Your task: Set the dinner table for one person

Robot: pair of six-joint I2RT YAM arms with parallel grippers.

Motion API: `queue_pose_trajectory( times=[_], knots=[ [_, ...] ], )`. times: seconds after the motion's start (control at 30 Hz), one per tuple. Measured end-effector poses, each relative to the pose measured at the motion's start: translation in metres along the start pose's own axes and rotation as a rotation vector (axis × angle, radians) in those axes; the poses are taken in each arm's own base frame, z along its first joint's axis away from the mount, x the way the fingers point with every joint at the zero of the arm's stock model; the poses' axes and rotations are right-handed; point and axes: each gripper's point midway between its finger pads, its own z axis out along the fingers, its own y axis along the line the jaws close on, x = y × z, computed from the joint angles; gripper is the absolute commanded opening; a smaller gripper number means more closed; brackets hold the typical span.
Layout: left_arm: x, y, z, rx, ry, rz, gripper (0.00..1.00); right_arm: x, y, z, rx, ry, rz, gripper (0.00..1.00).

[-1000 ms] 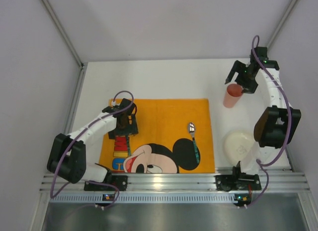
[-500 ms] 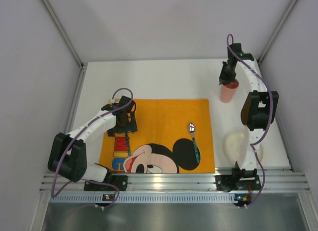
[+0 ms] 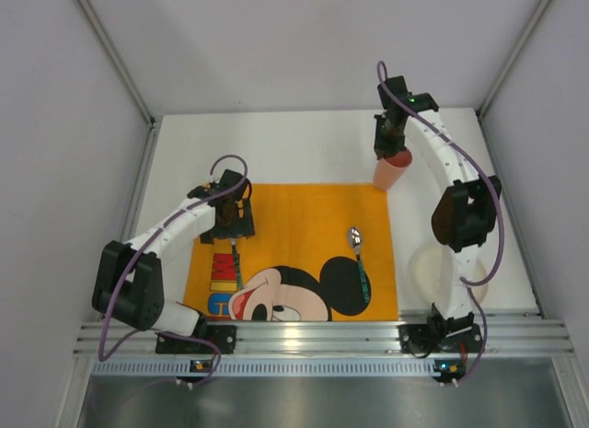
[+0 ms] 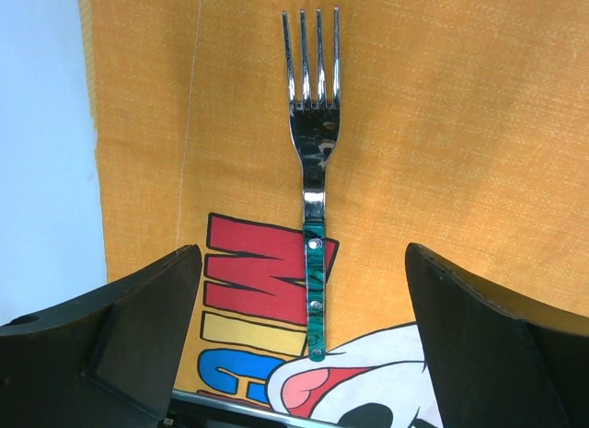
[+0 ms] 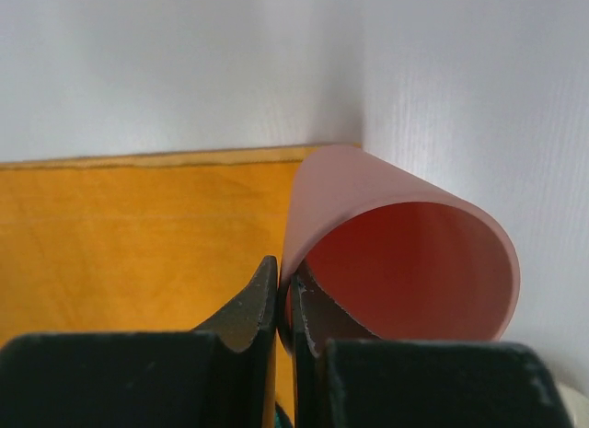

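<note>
The white dinner table point(image 3: 294, 143) carries an orange Mickey Mouse placemat point(image 3: 304, 216). A green-handled fork point(image 4: 313, 170) lies flat on the mat's left part, and in the top view its handle point(image 3: 237, 267) shows below my left gripper point(image 3: 230, 224). That gripper is open and empty, and in the left wrist view point(image 4: 302, 267) its jaws stand wide on either side of the handle, above it. My right gripper point(image 3: 394, 147) is shut on the rim of a pink cup point(image 3: 386, 173) at the mat's far right corner. The right wrist view shows the cup point(image 5: 405, 253) pinched by the wall point(image 5: 287, 294).
A green-handled spoon point(image 3: 357, 253) lies on the mat's right part. A white plate point(image 3: 421, 267) sits on the table right of the mat, partly hidden by the right arm. The silver rail point(image 3: 313, 341) runs along the near edge. Walls close in the table's sides.
My right gripper has carried the pink cup leftward from the table's right side to the mat's far right corner. The left gripper shifted slightly farther along the fork.
</note>
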Motion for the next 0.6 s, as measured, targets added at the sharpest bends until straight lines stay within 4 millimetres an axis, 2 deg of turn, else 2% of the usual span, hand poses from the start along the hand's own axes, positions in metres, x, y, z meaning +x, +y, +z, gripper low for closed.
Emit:
queue_pose_trajectory(
  times=[0.1,0.23,0.43,0.6],
  knots=[
    [-0.001,-0.002,0.002,0.001,0.001,0.005,0.96,0.012,0.035,-0.021,-0.047,-0.013,-0.056,0.00],
    [-0.001,-0.002,0.003,0.003,0.004,0.012,0.96,0.029,0.069,-0.040,-0.095,-0.021,-0.117,0.00],
    [-0.001,-0.002,0.003,0.004,0.003,0.018,0.96,0.049,0.095,-0.041,-0.124,0.007,-0.165,0.00],
    [-0.002,0.000,-0.001,0.009,-0.010,0.014,0.96,0.065,0.107,-0.024,-0.112,0.052,-0.198,0.00]
  ],
)
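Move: The right hand has the cup by its rim wall. The free spot on the mat beyond the spoon lies about 10 cm to its left, 7 cm back and 14 cm below. The spoon is roughly 23 cm back and 4 cm left of that hand, and the mat's far right corner 3 cm ahead and 5 cm right. From the left hand, the spot is some 12 cm ahead and 36 cm right. Right hand swings the still-pinched cup about 11 cm left and 6 back over the mat, rising then sinking. ##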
